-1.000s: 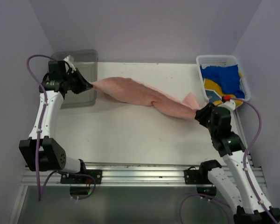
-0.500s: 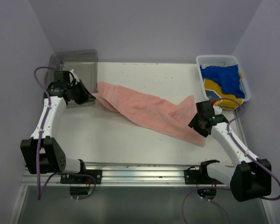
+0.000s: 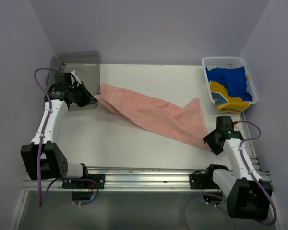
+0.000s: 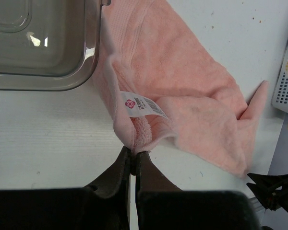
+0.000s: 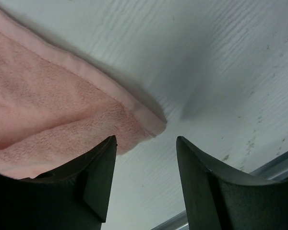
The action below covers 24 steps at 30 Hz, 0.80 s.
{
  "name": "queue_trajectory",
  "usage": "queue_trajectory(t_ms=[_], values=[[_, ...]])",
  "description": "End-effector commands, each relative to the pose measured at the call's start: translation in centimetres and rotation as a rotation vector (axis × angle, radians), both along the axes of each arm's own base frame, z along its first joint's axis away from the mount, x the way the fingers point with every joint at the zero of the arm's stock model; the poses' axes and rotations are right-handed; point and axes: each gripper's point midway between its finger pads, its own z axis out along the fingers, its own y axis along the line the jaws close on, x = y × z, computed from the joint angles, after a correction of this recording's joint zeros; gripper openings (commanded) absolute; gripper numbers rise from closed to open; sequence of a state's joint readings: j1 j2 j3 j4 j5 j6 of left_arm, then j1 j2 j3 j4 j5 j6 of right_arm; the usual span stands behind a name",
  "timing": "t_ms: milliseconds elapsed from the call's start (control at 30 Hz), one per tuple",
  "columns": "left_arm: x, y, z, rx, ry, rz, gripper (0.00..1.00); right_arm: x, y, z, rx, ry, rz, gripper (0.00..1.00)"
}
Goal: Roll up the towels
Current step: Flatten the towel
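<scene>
A salmon pink towel point(image 3: 153, 115) lies stretched slantwise across the white table, from the tray at the left to the front right. My left gripper point(image 3: 92, 98) is shut on its left corner point(image 4: 134, 139), by the white label point(image 4: 144, 106). My right gripper point(image 3: 212, 140) stands open just behind the towel's right corner point(image 5: 151, 125), which lies flat on the table, free of the fingers. A blue towel point(image 3: 233, 79) and a yellow towel point(image 3: 230, 101) sit bunched in the white mesh basket point(image 3: 224, 61) at the back right.
A grey translucent tray point(image 3: 78, 62) stands at the back left, its rim point(image 4: 89, 72) right beside the held corner. The metal rail point(image 3: 144, 175) runs along the table's near edge, close behind my right gripper.
My right gripper opened wider and came down beside the pink towel's right corner. The towel dropped from a taut, twisted span to lying flat. The left gripper sank slightly, still holding.
</scene>
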State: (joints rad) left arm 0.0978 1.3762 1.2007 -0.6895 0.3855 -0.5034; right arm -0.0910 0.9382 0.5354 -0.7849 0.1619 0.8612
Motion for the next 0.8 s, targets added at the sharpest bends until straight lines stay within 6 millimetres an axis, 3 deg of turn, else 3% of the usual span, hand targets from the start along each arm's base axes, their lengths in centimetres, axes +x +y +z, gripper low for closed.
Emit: queue_trajectory(t_ms=[0,233,333,467,500,567,700,733,767], values=[[0.8,0.3,2.1,0.017,-0.079,-0.013,0.00,0.0,0.3,-1.0,0.051,0.008,-0.012,0.57],[1.0,0.0,2.2,0.003,-0.080,-0.026,0.00,0.1,0.9,-3.2,0.094,0.011,-0.006,0.58],[0.9,0.1,2.0,0.007,-0.078,-0.021,0.00,0.8,0.7,-3.7,0.084,-0.030,0.001,0.52],[0.8,0.1,1.8,0.005,-0.073,-0.019,0.00,1.7,0.5,-3.7,0.072,-0.051,0.007,0.28],[0.8,0.1,1.8,0.004,-0.074,-0.018,0.00,1.7,0.4,-3.6,0.071,-0.046,0.011,0.11],[0.8,0.1,2.1,0.004,-0.079,-0.016,0.00,2.2,0.5,-2.4,0.073,-0.054,0.022,0.00],[1.0,0.2,2.9,0.007,-0.097,-0.010,0.00,4.2,-0.2,2.3,0.028,-0.162,0.044,0.00],[1.1,0.2,3.2,0.006,-0.102,-0.008,0.00,5.6,-0.6,4.9,0.006,-0.221,0.053,0.00],[1.2,0.2,3.5,0.005,-0.110,-0.007,0.00,5.7,-0.8,6.1,-0.013,-0.228,0.071,0.00]])
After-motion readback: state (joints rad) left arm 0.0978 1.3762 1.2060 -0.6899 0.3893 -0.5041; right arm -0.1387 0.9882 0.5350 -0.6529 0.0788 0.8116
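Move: The pink towel's near right corner lies under the right hand's open fingers, about 3 cm below and 1 cm to the left. From that hand, the towel's far right corner is roughly 20 cm ahead and 6 cm left. The white basket stands some 26 cm ahead and 7 cm right, its yellow towel about 21 cm ahead and 7 cm right. From the left hand, the near right corner is roughly 17 cm back, 50 cm right and 18 cm below. The right fingers shut from about half open and pinch the pink towel's near right corner, after the hand sinks about 3 cm onto it, easing slightly back on the way. The hand edges forward as they close, then rises about 3 cm, still going forward, to some 3 cm ahead of its start. The left hand stays put, keeping its grip on the towel's raised far left end by the grey bin. ##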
